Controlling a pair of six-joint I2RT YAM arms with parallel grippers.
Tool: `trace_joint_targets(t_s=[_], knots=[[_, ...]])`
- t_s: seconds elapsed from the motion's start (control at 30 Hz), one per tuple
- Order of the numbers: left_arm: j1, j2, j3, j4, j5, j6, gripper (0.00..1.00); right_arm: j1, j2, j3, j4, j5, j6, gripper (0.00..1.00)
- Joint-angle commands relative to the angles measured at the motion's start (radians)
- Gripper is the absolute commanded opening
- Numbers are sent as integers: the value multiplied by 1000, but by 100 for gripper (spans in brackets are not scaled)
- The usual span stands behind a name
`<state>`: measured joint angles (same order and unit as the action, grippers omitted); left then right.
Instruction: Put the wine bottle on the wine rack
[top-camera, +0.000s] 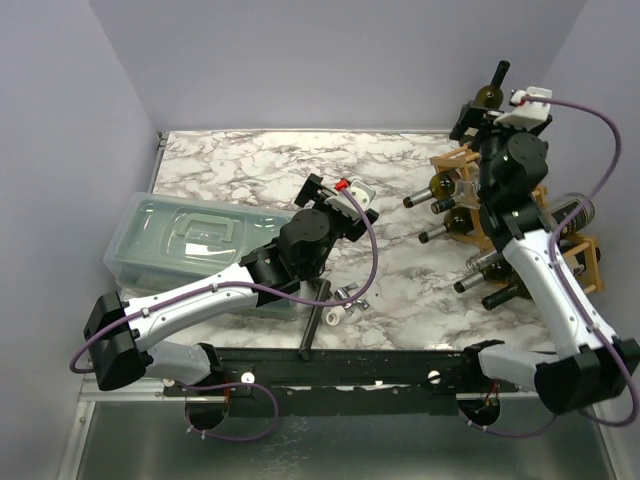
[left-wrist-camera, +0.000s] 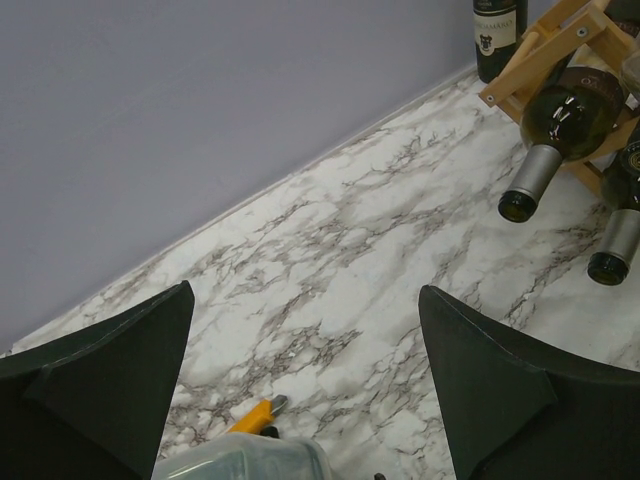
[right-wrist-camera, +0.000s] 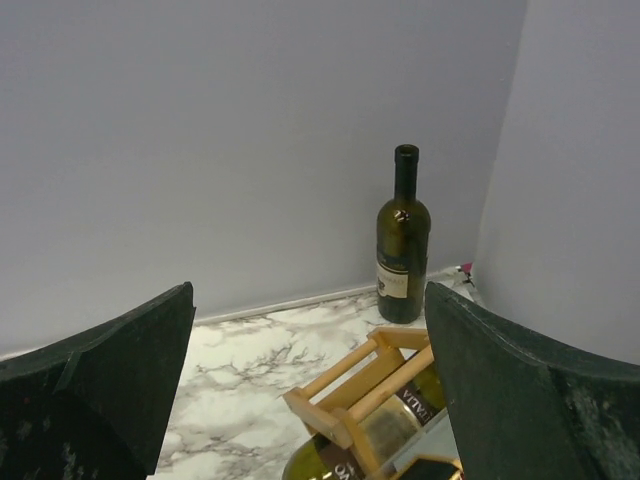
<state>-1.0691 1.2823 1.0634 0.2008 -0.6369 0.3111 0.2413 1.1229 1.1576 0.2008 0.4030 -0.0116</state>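
A dark green wine bottle (top-camera: 491, 92) stands upright in the far right corner against the wall; it also shows in the right wrist view (right-wrist-camera: 403, 245) and in the left wrist view (left-wrist-camera: 498, 35). The light-brown wooden wine rack (top-camera: 453, 160) stands just in front of it and holds several bottles lying with their necks to the left. My right gripper (top-camera: 471, 123) hovers above the rack's far end, open and empty (right-wrist-camera: 308, 292), and faces the standing bottle over the rack (right-wrist-camera: 365, 385). My left gripper (top-camera: 335, 200) is open and empty over the marble mid-table (left-wrist-camera: 305, 292), far from the rack (left-wrist-camera: 545, 45).
A clear plastic lidded bin (top-camera: 190, 240) lies at the left under my left arm; its corner shows in the left wrist view (left-wrist-camera: 240, 460) beside a yellow-handled tool (left-wrist-camera: 250, 415). Small silver parts (top-camera: 340, 305) and a black bar (top-camera: 313, 322) lie near the front edge.
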Motion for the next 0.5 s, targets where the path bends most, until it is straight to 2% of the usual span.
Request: trace_joint_targets(t_s=[0.0, 0.23, 0.47], knots=[[0, -8, -17, 26, 17, 8, 95, -4, 165, 150, -16, 158, -45, 100], [6, -6, -20, 32, 26, 5, 95, -88, 398, 377, -104, 112, -8, 100], [8, -19, -22, 34, 40, -7, 95, -146, 596, 568, -174, 58, -37, 100]])
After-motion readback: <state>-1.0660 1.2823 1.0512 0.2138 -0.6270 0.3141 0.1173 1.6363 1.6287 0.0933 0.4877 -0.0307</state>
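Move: The last standing wine bottle, in the far right corner, is about 28 cm ahead of the right gripper, 11 cm to its right, its middle some 26 cm lower. The wine rack's far end is roughly 10 cm ahead, 5 cm right and 23 cm below; the farthest racked bottle lies about 8 cm ahead, 2 cm left and 33 cm down. From the left gripper the standing bottle is some 37 cm ahead, 40 cm right and 18 cm below. Carry the empty right gripper forward about 13 cm, high over the rack's far end, towards the bottle still standing in the corner, veering some 5 cm to the right as you go. Swing the fingers about 12 degrees clockwise and tip them down nearly 10, keeping them wide open and touching nothing. ##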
